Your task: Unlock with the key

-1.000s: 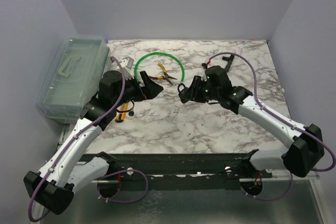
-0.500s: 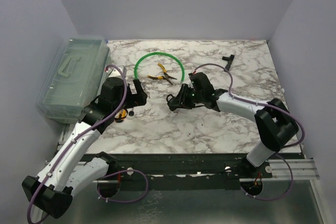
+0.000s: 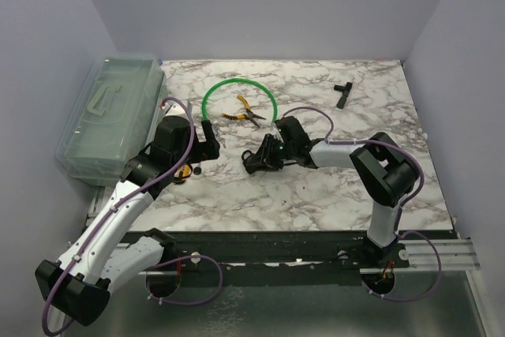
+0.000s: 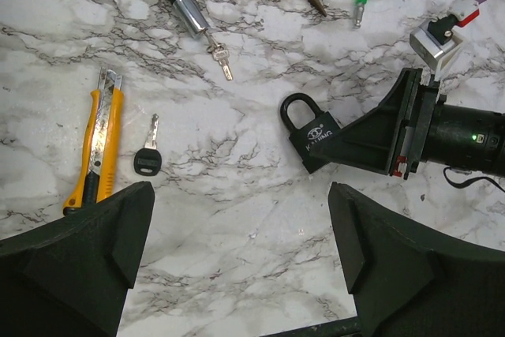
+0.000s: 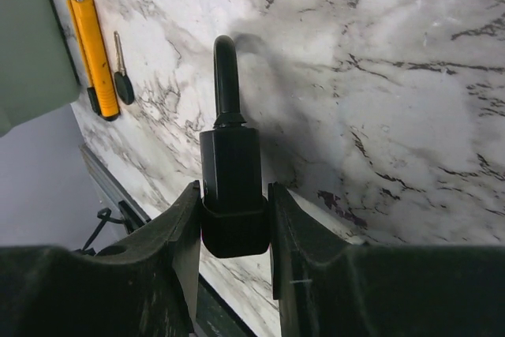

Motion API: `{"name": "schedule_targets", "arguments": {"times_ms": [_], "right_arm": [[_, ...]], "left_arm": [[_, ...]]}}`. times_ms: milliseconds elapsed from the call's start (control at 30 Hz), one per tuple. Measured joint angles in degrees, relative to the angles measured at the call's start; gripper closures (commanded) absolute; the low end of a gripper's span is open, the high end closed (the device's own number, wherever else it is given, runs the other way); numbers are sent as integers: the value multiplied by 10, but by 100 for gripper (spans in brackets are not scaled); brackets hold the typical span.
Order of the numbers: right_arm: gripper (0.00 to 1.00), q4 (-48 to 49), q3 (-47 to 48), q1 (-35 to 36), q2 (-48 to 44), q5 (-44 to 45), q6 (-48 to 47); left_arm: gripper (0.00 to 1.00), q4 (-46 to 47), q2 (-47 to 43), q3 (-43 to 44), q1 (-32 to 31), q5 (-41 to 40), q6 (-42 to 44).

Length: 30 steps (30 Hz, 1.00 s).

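A black padlock lies low over the marble table, shackle pointing left, and my right gripper is shut on its body. From above, that gripper sits mid-table. The key, tiny and silvery, lies beside the metal end of a green cable, left of the padlock and apart from both grippers. My left gripper hangs open over bare marble, nearer than the padlock, with nothing between its fingers; in the top view it is left of the padlock.
A black-headed key and a yellow utility knife lie at the left. Yellow-handled pliers sit inside the green cable loop. A clear plastic box stands at the left edge, a black T-shaped part far right.
My right arm has swung left and nearer with the padlock in its grip. The left gripper has drawn back and to the left, still open.
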Motion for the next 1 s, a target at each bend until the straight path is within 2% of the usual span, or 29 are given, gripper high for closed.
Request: {"name": "schedule_targets", "arguments": {"times_ms": [200,367,567,833,1000], "right_arm": [[64,1,17,0,15,-2,13],[48,-6,21,0,20,-2,15],[38,-6,21,0,20,-6,19],[18,-14,16,-3,2,2,13],[9,-47,15,-3,-17,23,0]], "left_arm": [[3,-1,3,0,0,0,1],[3,-3,3,0,0,0,3],[3,-4,5,0,0,0,5],[3,-4,10,0,0,0,7],[3,-4,18,0,0,0,6]]}}
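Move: The padlock is already in the right hand's fingertips, its middle about 3 cm to the left of that hand and 1 cm lower, with the marble table top close below. From the right hand, the keys on the green cable lock lie some 12 cm left and 5 cm ahead, and the pliers roughly 14 cm ahead and 4 cm left. From the idle left hand the padlock lies about 11 cm right, 2 cm ahead and 20 cm below. The padlock is let out of its pinch low over the table: the right hand first edges just under 1 cm forward and left, then its fingers spread from about a third open to nearly wide while it eases back to the right by over 1 cm and lifts about 1 cm. The finger on the far side still touches the padlock's base, while the near finger has come clear. ##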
